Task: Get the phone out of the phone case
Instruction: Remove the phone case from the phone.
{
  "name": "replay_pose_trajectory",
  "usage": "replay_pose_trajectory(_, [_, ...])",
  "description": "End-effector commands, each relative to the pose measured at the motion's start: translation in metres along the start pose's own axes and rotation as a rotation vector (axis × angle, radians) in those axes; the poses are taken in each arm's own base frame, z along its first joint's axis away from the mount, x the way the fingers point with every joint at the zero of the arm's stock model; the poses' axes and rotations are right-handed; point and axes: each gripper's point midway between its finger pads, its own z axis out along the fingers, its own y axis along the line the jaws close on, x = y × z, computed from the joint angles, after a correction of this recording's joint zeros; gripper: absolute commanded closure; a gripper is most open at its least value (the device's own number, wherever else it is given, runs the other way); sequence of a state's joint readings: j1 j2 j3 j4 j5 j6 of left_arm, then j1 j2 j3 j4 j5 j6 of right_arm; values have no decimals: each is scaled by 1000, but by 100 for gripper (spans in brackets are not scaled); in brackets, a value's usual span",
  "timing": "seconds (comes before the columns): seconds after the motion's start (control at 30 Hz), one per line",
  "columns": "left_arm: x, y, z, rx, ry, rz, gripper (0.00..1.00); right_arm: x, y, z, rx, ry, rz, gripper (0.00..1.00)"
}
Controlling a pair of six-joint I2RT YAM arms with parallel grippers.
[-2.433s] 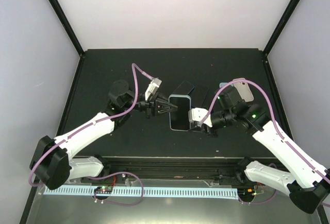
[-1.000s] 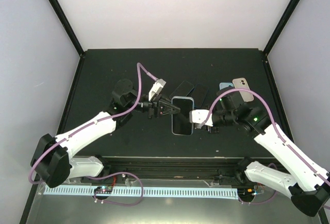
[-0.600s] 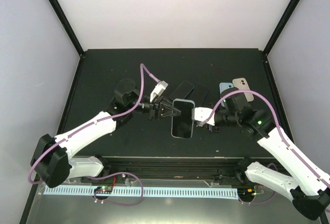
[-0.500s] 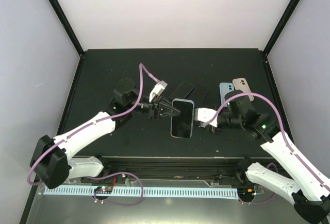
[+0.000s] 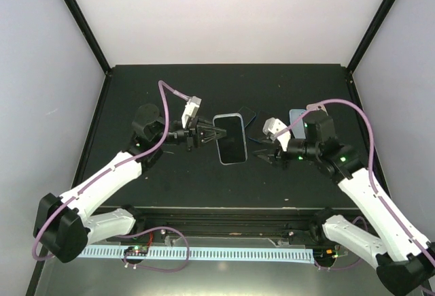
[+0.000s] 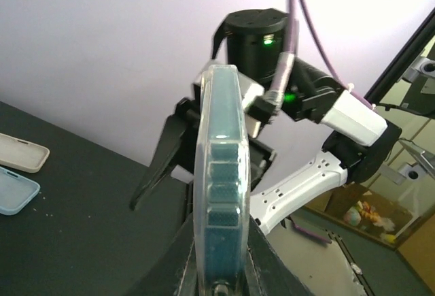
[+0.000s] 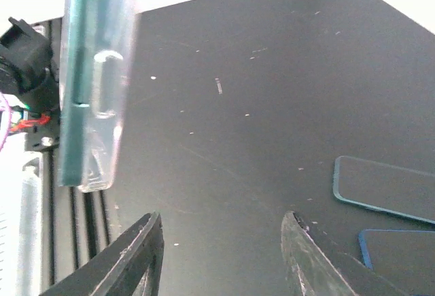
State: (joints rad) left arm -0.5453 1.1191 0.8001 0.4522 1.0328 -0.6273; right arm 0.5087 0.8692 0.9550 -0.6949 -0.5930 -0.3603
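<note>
A teal phone (image 5: 230,138) sits in a clear phone case (image 7: 102,92), held on edge above the table. My left gripper (image 5: 216,133) is shut on the cased phone's left end. In the left wrist view the case's side (image 6: 221,173) rises between the fingers of that gripper (image 6: 221,272). My right gripper (image 5: 262,152) hangs open just right of the phone, apart from it. In the right wrist view that gripper (image 7: 221,224) has only bare table between its fingers, with the cased phone up at the left.
Two dark phones (image 5: 248,117) lie flat behind the held one. A light blue case (image 5: 297,116) and a beige case (image 5: 317,109) lie at the back right, partly under the right arm. Black frame posts stand at the table's corners.
My right gripper has let go of the cased phone, opened and drawn back to the right. The left arm has carried the cased phone left and toward the back.
</note>
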Motion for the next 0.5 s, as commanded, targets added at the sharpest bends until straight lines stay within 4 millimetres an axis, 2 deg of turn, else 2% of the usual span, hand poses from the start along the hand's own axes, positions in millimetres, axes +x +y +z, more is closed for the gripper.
replay_pose_trajectory(0.0, [-17,-23,-5,63,-52,109,98,3,17,16,-196,-63,109,52])
replay_pose_trajectory(0.2, [-16,-27,-3,108,-34,91,98,28,42,23,-352,-74,81,52])
replay_pose_trajectory(0.47, [-12,-20,0,114,-22,47,98,21,44,21,-369,-95,95,55])
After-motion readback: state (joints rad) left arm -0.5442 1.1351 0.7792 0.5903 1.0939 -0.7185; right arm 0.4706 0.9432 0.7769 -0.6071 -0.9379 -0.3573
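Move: The cased phone stands steeply in the left gripper, its middle about 4 cm right of that hand, 1 cm back and 2 cm below. From the open right gripper, this middle is some 8 cm to the left, 2 cm ahead and 3 cm up. On the table, roughly 25 cm below the right hand, a blue-edged phone lies about 24 cm ahead and 7 cm right, and a teal-edged phone 27 cm ahead and 2 cm left. Drop the open right gripper about 5 cm while drawing it some 3 cm back and easing 2 cm left, down beside the cased phone's lower end. Swing its fingers counter-clockwise so they point less forward and more straight left, and don't close on the case yet. Keep the left grip on the phone's side edge, letting that hand ease just 1 cm back. ##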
